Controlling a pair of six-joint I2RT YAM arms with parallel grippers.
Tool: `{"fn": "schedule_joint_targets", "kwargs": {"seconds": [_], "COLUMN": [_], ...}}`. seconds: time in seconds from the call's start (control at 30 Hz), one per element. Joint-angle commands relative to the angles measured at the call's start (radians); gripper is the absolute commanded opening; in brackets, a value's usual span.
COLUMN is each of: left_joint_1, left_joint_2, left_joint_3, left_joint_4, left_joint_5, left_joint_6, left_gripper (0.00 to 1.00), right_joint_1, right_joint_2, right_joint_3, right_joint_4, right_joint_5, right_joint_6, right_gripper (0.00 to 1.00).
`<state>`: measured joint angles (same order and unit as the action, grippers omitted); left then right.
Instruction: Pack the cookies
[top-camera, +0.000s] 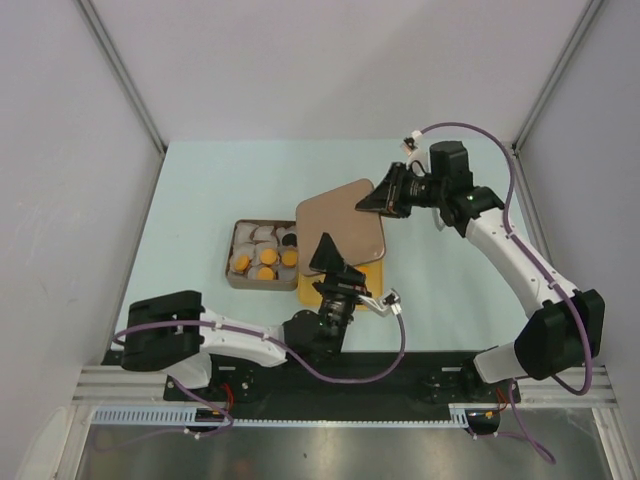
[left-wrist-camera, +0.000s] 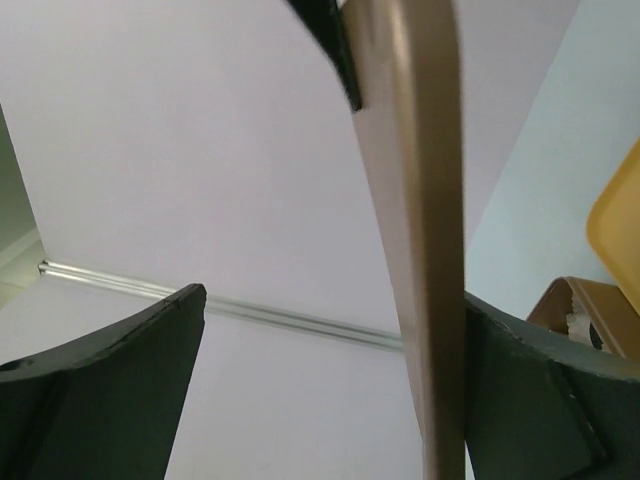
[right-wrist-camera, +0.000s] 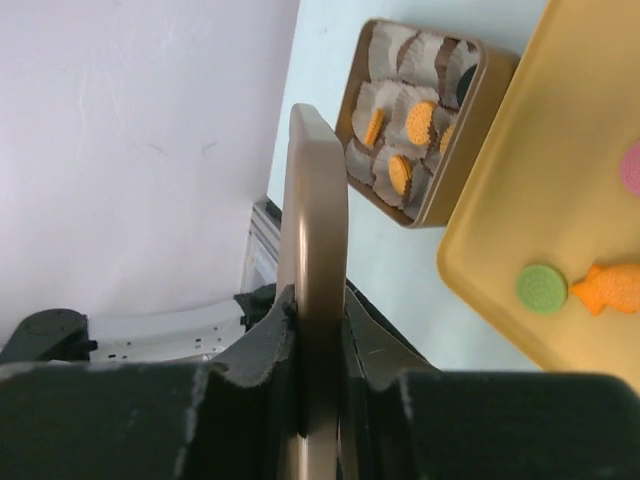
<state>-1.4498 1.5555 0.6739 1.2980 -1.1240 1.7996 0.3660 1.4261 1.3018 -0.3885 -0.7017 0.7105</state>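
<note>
A brown tin (top-camera: 232, 272) holds white paper cups with several orange cookies (top-camera: 266, 257) and a black one (top-camera: 288, 242). My right gripper (top-camera: 372, 203) is shut on the far edge of the tin's brown lid (top-camera: 340, 220) and holds it tilted above the yellow tray (top-camera: 305, 290). In the right wrist view the lid (right-wrist-camera: 315, 200) sits between the fingers of the right gripper (right-wrist-camera: 318, 310), and the tray (right-wrist-camera: 540, 180) carries a green cookie (right-wrist-camera: 541, 288) and a pink cookie (right-wrist-camera: 631, 168). My left gripper (top-camera: 328, 252) is open at the lid's near edge. In the left wrist view the lid (left-wrist-camera: 425, 250) rests against its right finger.
An orange fish-shaped piece (right-wrist-camera: 612, 287) lies on the tray beside the green cookie. The tin (right-wrist-camera: 470, 130) stands left of the tray. White walls with metal rails enclose the pale table on three sides.
</note>
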Motion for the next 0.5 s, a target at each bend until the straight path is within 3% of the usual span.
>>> {"fn": "schedule_joint_targets", "kwargs": {"seconds": [0.0, 0.33, 0.47], "left_joint_1": [0.022, 0.103, 0.138], "left_joint_2": [-0.106, -0.325, -0.377], "left_joint_3": [0.046, -0.054, -0.088], "left_joint_4": [0.426, 0.428, 0.428], "left_joint_5": [-0.097, -0.256, -0.315], "left_joint_6": [0.014, -0.065, -0.101], "left_gripper": [1.0, 1.0, 1.0], "right_joint_1": [-0.055, -0.096, -0.082], "right_joint_2": [-0.047, 0.023, 0.082], "right_joint_3": [0.017, 0.017, 0.017], "right_joint_4": [0.103, 0.302, 0.477], "right_joint_5": [0.007, -0.004, -0.007], "right_joint_6": [0.01, 0.15, 0.23], "right_gripper": [0.0, 0.0, 0.0]}}
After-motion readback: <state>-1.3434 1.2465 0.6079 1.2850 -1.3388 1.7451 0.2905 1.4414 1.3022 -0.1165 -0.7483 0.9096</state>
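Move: The right hand already pinches the brown lid near its right-hand edge, and the cookie box it belongs on lies about 22 cm to that hand's left, some 4 cm farther out and 22 cm below. From the left hand, already wide open around the lid's near edge, the box is roughly 13 cm left, 13 cm ahead and 22 cm down. The yellow tray lies some 18 cm to the right of the box, about level with it. The left hand, its fingers staying wide open, pulls clear of the lid's near edge and sweeps about 12 cm to the left towards the box, rising some 4 cm, while it swings about 15 degrees counter-clockwise and rolls a similar amount with its left side dropping. The right hand keeps its pinch on the lid and carries it up about 5 cm and forward about 4 cm, rolling some 10 degrees so that its left side rises. ##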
